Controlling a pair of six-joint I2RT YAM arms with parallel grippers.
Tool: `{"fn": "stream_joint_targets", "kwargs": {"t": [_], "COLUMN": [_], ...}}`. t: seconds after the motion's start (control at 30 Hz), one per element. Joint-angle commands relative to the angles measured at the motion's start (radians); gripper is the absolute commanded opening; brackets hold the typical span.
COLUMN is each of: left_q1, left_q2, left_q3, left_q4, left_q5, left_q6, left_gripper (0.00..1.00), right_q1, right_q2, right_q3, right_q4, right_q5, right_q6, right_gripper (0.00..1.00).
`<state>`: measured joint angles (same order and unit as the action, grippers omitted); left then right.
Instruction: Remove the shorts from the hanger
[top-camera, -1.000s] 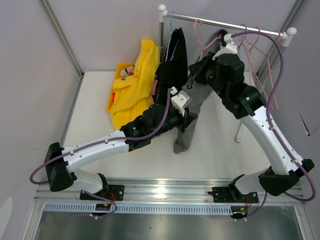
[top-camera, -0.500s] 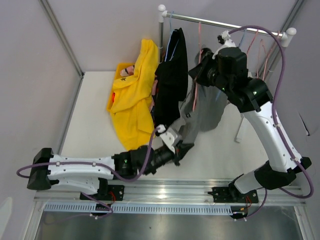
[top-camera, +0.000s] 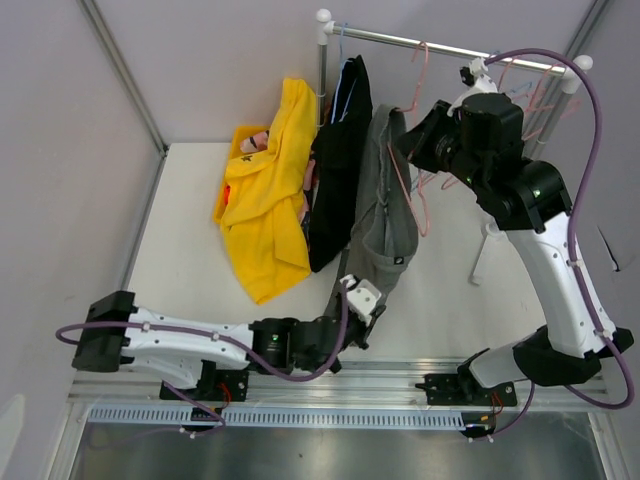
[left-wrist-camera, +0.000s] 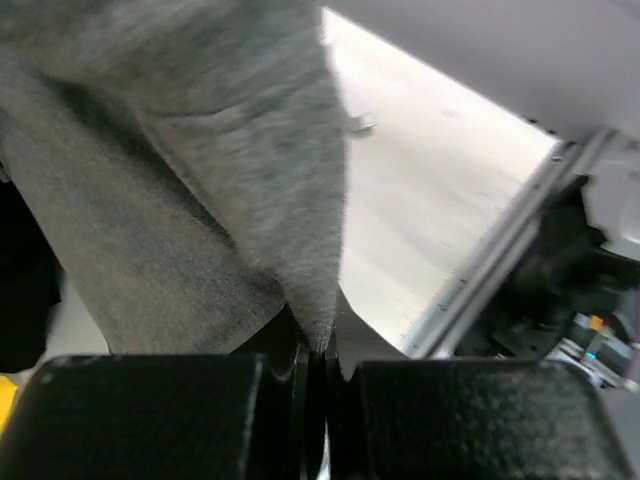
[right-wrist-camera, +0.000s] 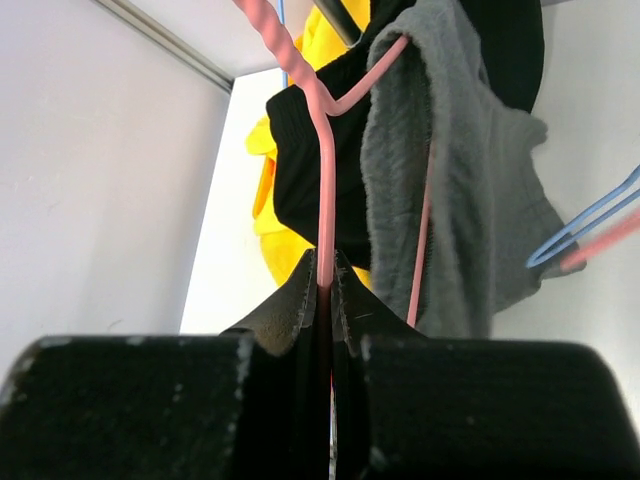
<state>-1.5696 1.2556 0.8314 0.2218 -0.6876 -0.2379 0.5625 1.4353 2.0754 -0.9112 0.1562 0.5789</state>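
Observation:
Grey shorts (top-camera: 385, 205) hang stretched on a pink hanger (top-camera: 408, 190). My right gripper (top-camera: 412, 138) is shut on the hanger's wire near its top; in the right wrist view the pink hanger (right-wrist-camera: 325, 200) runs straight between the closed jaws of the gripper (right-wrist-camera: 326, 275), with the grey shorts (right-wrist-camera: 440, 180) draped beside it. My left gripper (top-camera: 364, 302) is low near the table's front, shut on the shorts' bottom edge. In the left wrist view a point of the grey shorts (left-wrist-camera: 200, 180) is pinched in the gripper (left-wrist-camera: 318, 350). Black shorts (top-camera: 335, 170) hang next to the grey ones.
Yellow shorts (top-camera: 262, 200) lie piled at the table's back left, over a pink patterned piece (top-camera: 258, 140) and an orange-red sliver (top-camera: 227, 192). The clothes rail (top-camera: 450, 45) carries several empty pink and blue hangers (top-camera: 520, 80). Its stand's leg (top-camera: 485, 250) rests on the table at right.
My left gripper has pulled back toward the table's front edge with the grey hem in it. My right gripper has lifted the hanger up and right, so the shorts are drawn out long.

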Motion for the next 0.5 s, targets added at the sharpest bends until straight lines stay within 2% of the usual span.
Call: {"fn": "stream_joint_targets", "kwargs": {"t": [0.0,0.03,0.1,0.13,0.2,0.23,0.3,0.4,0.47], "left_q1": [0.071,0.147,0.225,0.290,0.353,0.414,0.473,0.554,0.579], "left_q2": [0.082,0.109,0.142,0.186,0.247,0.278,0.381,0.494,0.510], "left_q3": [0.125,0.168,0.239,0.338,0.428,0.565,0.665,0.900,0.926], "left_q4": [-0.134,-0.147,-0.163,-0.176,-0.270,-0.306,-0.434,-0.574,-0.591], "left_q5": [0.046,0.066,0.147,0.157,0.172,0.180,0.235,0.264,0.276], "left_q6": [-0.055,-0.055,-0.034,-0.008,0.009,0.009,0.000,-0.017,-0.015], "left_gripper": [0.00,0.00,0.00,0.00,0.00,0.00,0.00,0.00,0.00], "right_q1": [-0.012,-0.001,0.010,0.013,0.014,0.019,0.020,0.020,0.020], "right_q2": [-0.101,-0.116,-0.165,-0.179,-0.217,-0.233,-0.279,-0.335,-0.364], "right_q3": [0.016,-0.001,-0.049,-0.061,-0.090,-0.103,-0.150,-0.195,-0.216], "right_q4": [0.239,0.233,0.203,0.190,0.144,0.132,0.111,0.078,0.064], "right_q5": [0.079,0.075,0.071,0.066,0.052,0.045,0.029,0.019,0.016], "right_q6": [0.013,0.025,0.057,0.067,0.097,0.108,0.124,0.159,0.179], "right_gripper": [0.00,0.00,0.00,0.00,0.00,0.00,0.00,0.00,0.00]}}
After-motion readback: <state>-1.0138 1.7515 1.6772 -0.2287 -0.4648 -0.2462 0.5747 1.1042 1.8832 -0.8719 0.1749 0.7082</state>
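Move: From the left hand, which grips the lower part of the grey shorts, the yellow bin lies roughly 44 cm ahead and 27 cm to the left, some 18 cm lower. The black garment hangs about 27 cm ahead and 8 cm left, near hand height. The right hand grips the pink hanger; from it the grey shorts' middle lies about 10 cm back, 3 cm left and 14 cm down, and the empty hangers some 28 cm right and 8 cm ahead. Sweeping forward some 23 cm with its pinch on the grey shorts kept, the left hand first runs almost level, then climbs about 7 cm, turning about 20 degrees counter-clockwise, in beside the black garment and nearer the yellow bin. Meanwhile the right hand keeps the pink hanger pinched and draws it back about 8 cm, also right and up, away from the shorts, rolling its left side up a little. ##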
